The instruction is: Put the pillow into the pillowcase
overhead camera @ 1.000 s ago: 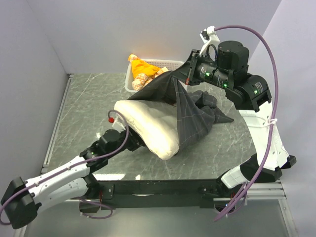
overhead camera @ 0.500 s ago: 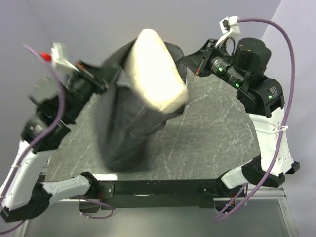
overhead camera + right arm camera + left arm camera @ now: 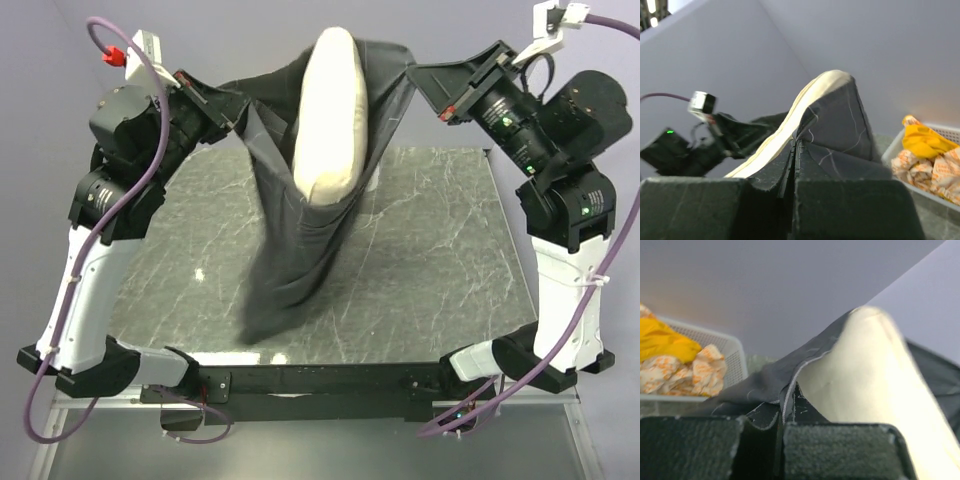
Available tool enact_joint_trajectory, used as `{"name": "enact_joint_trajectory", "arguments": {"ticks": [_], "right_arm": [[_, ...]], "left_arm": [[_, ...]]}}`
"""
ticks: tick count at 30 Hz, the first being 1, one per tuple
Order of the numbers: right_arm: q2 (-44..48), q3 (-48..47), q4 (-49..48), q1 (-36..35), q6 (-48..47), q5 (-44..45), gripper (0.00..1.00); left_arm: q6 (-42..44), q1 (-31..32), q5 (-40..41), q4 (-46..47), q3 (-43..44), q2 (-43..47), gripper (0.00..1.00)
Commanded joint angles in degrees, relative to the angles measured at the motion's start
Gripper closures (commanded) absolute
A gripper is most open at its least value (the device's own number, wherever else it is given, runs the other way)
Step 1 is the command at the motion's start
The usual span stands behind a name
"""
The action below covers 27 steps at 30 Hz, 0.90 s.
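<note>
The dark charcoal checked pillowcase [image 3: 300, 250] hangs high above the table, stretched between both arms with its mouth upward. The cream pillow [image 3: 330, 130] stands on end inside that mouth, its upper half sticking out. My left gripper [image 3: 232, 100] is shut on the left rim of the mouth; the left wrist view shows the hem [image 3: 786, 407] pinched between its pads, with the pillow [image 3: 875, 385] just behind. My right gripper [image 3: 418, 72] is shut on the right rim, the pillowcase [image 3: 840, 125] rising from its closed fingers beside the pillow's edge [image 3: 785, 130].
The pillowcase's blurred lower end hangs over the grey marble table [image 3: 430, 260] near its front edge. A white mesh basket [image 3: 735, 357] with orange-and-white cloth bundles [image 3: 665, 347] stands at the back by the wall, also showing in the right wrist view as the basket [image 3: 897, 145].
The left gripper closed on the pillowcase rim and rose. Both arms lifted and spread the mouth, and the pillow now hangs upright, sunk lower into the case.
</note>
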State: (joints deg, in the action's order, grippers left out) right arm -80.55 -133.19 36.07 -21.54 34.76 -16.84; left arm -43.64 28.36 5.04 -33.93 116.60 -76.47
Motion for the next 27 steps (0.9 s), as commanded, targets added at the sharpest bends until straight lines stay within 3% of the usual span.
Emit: {"name": "enact_joint_trajectory", "arguments": {"ticks": [1, 8, 12, 16, 19, 21, 22, 24, 26, 27], "right_arm": [[2.51, -2.34, -10.24, 2.46, 2.68, -1.0, 1.0], [4.35, 3.98, -11.46, 3.61, 2.33, -0.56, 1.0], [3.75, 4.52, -11.9, 5.79, 2.5, 1.37, 1.0], [0.67, 2.67, -15.93, 7.4, 11.7, -4.85, 1.0], [-2.84, -4.25, -14.03, 5.89, 11.48, -7.25, 1.0], [-2.86, -6.73, -13.48, 10.44, 11.63, -5.56, 1.0], [-1.98, -4.39, -17.05, 18.82, 18.78, -8.79, 1.0], [0.3, 4.28, -31.5, 25.12, 32.39, -16.43, 1.0], [-0.65, 3.47, -32.83, 24.81, 33.62, -17.43, 1.0], [-2.05, 1.2, -28.99, 21.83, 29.18, -16.57, 1.0]], "left_arm": [[-1.18, -6.72, -4.51, 6.07, -0.67, 3.34, 0.99], [-8.47, -20.86, -17.32, 7.47, 6.62, 0.01, 0.99], [-16.1, -21.94, -28.98, 13.0, 8.03, -4.12, 0.99], [-15.61, -19.93, -30.0, 12.5, 5.67, -7.9, 0.99], [-12.88, -18.17, -29.12, 11.26, 3.3, -9.84, 0.99], [-11.65, -17.38, -28.86, 10.73, 2.68, -10.81, 0.99], [-11.3, -16.68, -29.03, 10.56, 2.93, -10.9, 0.99], [-9.98, -16.76, -29.29, 8.28, 4.68, -11.51, 0.99], [-11.54, -20.69, -30.25, 7.13, 9.6, -11.34, 0.99], [-14.43, -23.58, -32.44, 9.21, 10.75, -11.08, 0.99]]}}
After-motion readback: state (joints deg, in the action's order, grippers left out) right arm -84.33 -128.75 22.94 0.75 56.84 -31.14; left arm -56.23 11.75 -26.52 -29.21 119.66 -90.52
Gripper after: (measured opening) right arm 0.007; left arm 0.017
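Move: Each hand still pinches a side of the pillowcase mouth, high over the table, with the pillow standing in it between them. From the left hand the pillow's middle lies about 14 cm to the right, level front to back and some 8 cm lower. From the right hand it is about 13 cm left, 4 cm ahead and 15 cm lower. The hanging body of the pillowcase is roughly 8 cm right of the left hand, 3 cm back and 25 cm below. Forward, with a shake, both hands carry the hanging pillowcase by its rim. The left swings out left about 6 cm and bobs up, then comes back right while driving forward and down, ending some 8 cm farther out and turned clockwise. The right barely stirs at first, then pushes forward and pulls right, away from the left hand, stretching the mouth; neither grip opens. ##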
